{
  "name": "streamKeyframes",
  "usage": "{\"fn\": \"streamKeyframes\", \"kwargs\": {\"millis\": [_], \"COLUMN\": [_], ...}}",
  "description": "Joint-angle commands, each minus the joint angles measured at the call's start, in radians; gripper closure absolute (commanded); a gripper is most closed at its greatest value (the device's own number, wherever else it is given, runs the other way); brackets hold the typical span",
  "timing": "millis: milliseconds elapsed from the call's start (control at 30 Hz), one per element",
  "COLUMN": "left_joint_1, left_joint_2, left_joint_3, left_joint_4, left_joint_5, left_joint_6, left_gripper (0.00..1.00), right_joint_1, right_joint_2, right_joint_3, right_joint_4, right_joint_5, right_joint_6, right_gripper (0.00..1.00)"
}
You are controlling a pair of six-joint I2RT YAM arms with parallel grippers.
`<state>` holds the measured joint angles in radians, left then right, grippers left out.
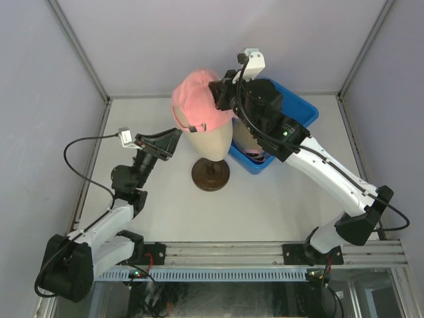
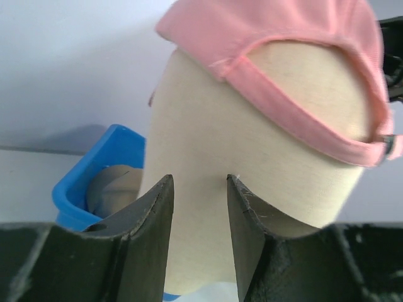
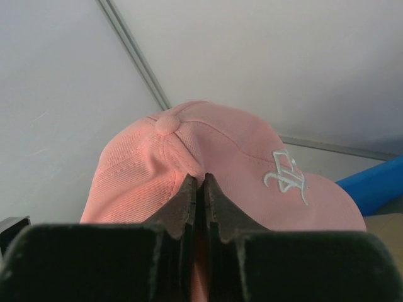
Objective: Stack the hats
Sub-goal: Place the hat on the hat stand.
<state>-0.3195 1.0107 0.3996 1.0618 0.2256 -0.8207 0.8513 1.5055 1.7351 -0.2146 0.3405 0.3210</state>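
Observation:
A pink hat with a white embroidered logo sits on top of the beige mannequin head. My right gripper is shut on the pink hat's crown fabric, which is pinched between its fingers. My left gripper is open at the head's left side, below the pink hat's back strap, with only the head behind its gap and nothing between its fingertips. A tan hat lies in the blue bin.
The head stands on a round brown base at mid-table. The blue bin sits just right of it, under my right arm. Grey walls and frame posts close the table on three sides.

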Motion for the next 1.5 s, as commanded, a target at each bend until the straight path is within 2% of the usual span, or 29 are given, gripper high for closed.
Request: {"fn": "streamKeyframes", "kwargs": {"millis": [0,300,1000,1200,1467], "left_joint_1": [-0.033,-0.117,-0.148,-0.155,-0.155], "left_joint_2": [-0.071,-0.135,-0.135,-0.137,-0.170], "left_joint_3": [-0.039,-0.065,-0.071,-0.073,-0.083], "left_joint_4": [0.074,0.006,0.005,0.006,-0.016], "left_joint_5": [0.037,-0.024,-0.045,-0.047,-0.059], "left_joint_6": [-0.007,0.063,0.087,0.092,0.104], "left_gripper": [0.56,0.57,0.57,0.58,0.58], "right_joint_1": [0.026,0.023,0.075,0.138,0.264], "right_joint_2": [0.021,-0.022,0.092,0.145,0.253], "right_joint_3": [-0.031,-0.012,0.359,0.486,0.657], "right_joint_4": [-0.091,-0.092,-0.222,-0.272,-0.329], "right_joint_5": [-0.063,-0.024,0.085,0.212,0.485], "right_joint_6": [-0.026,-0.060,-0.200,-0.268,-0.383], "right_gripper": [1.00,1.00,1.00,1.00,1.00]}}
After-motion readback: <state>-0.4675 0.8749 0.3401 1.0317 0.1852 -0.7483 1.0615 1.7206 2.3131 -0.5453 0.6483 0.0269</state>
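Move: My right hand, shut on the pink hat's crown, has the hat stand's head about 12 cm below it, 4 cm to its left and 2 cm forward. The blue bin is some 18 cm forward and 22 cm to the right, roughly 40 cm down. From my left hand, half open, the head is about 6 cm forward and 9 cm right at its own height, with the hat 8 cm forward, 9 cm right and 9 cm higher. I keep my right fingers shut on the pink hat's crown, shift only slightly at first, then raise it about 7 cm above the head and draw it back some 4 cm, rolling the hand's left side down nearly 15 degrees. Early on, my left hand pulls back about 4 cm and 2 cm to the right beside the head, then waits there, still half open. ##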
